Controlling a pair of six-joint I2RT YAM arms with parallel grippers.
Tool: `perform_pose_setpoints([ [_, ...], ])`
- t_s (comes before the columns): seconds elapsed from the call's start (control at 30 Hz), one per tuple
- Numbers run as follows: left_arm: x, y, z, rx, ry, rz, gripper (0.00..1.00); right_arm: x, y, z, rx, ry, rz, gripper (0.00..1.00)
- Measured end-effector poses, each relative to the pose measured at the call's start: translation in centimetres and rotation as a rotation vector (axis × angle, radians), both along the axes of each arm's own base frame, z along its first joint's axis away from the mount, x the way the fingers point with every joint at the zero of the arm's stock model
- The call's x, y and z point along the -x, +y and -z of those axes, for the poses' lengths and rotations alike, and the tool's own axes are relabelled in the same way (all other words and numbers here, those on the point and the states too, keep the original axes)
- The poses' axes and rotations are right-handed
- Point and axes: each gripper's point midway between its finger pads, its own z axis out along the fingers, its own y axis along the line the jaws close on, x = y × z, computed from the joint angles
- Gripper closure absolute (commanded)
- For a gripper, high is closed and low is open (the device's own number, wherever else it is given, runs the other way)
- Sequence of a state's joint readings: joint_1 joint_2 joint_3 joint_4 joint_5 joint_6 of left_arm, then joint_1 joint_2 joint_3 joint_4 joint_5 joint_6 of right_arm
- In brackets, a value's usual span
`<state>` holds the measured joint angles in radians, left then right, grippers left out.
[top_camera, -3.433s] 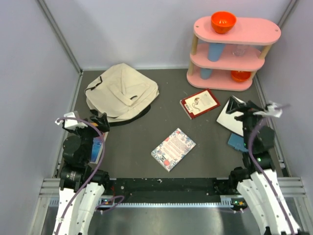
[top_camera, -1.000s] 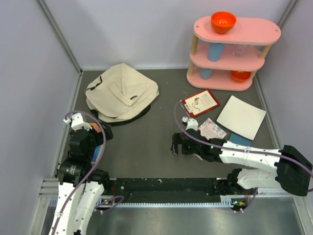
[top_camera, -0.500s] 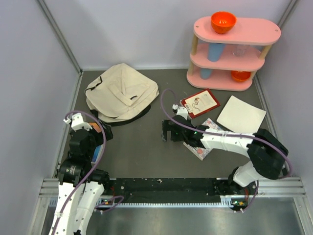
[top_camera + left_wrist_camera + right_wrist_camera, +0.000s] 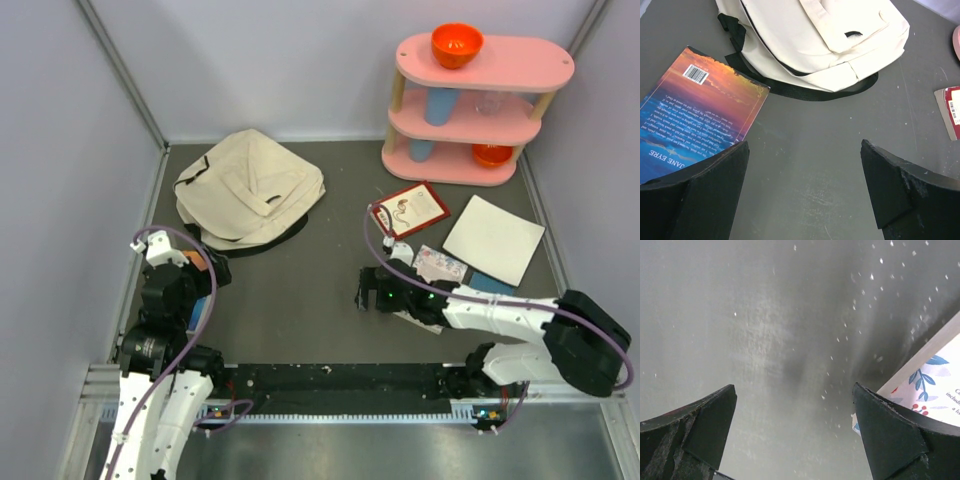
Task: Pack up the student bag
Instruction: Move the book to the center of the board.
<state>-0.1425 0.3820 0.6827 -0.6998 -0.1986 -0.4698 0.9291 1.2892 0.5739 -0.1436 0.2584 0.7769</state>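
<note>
The student bag (image 4: 250, 190) is a cream canvas backpack lying flat at the back left, its black strap and zipper trim showing in the left wrist view (image 4: 825, 35). My left gripper (image 4: 208, 268) hovers open just in front of it, over bare table (image 4: 805, 190). A sunset-coloured "Jane Eyre" book (image 4: 700, 115) lies partly under its left finger. My right gripper (image 4: 365, 297) is open low over the middle of the table (image 4: 795, 430), nothing between its fingers. A floral book (image 4: 438, 264) lies under the right arm, and its corner (image 4: 935, 375) touches the right finger.
A red book (image 4: 410, 210) and a white book (image 4: 493, 240) lie at the right, with a blue item (image 4: 488, 283) beside them. A pink three-tier shelf (image 4: 480, 100) with an orange bowl and cups stands at the back right. Grey walls enclose the table.
Half a second ago the right gripper reached further left and back; it has since drawn nearer and to the right, still open. The left arm came down a little before that; the bag has not moved.
</note>
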Motion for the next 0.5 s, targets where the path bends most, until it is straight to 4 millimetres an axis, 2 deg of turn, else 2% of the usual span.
perform_pose_setpoints([
  [0.03,0.0,0.0,0.0,0.000,0.000,0.000,0.03,0.8,-0.7,0.4,-0.003,0.017,0.004,0.01],
  [0.17,0.0,0.0,0.0,0.000,0.002,0.001,0.03,1.8,-1.4,-0.6,-0.033,0.019,0.003,0.02],
  [0.3,-0.1,-0.1,0.2,0.000,0.008,0.004,0.03,1.7,-1.1,-2.2,-0.072,-0.005,0.001,0.01],
  [0.4,-0.1,-0.1,0.2,0.000,0.008,0.002,0.03,0.6,0.5,-4.4,-0.116,-0.031,-0.005,0.01],
  [0.5,-0.1,0.0,0.1,-0.001,0.006,-0.001,0.04,-2.5,3.8,-7.3,-0.177,-0.066,0.006,0.01],
])
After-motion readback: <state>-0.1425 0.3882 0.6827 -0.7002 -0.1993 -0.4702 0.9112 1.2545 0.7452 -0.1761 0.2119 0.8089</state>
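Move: The floral book lies against the right finger of my low, open right hand; its middle is about 12 cm to the right, 1 cm ahead and 3 cm below. The red book is some 18 cm ahead and 7 cm right, the white sheet 12 cm ahead and 24 cm right, the blue booklet 3 cm ahead and 24 cm right. From my left hand the floral book's middle is about 47 cm right, 1 cm ahead and 19 cm lower. With my right hand I finish the low sweep against the floral book's left edge, another 2 cm or so back and slightly right. Then I come free of the book and swing up, left and forward over bare table, ending about 7 cm higher than I began. The fingers stay wide open while the hand's left side tips up some 10 degrees. ##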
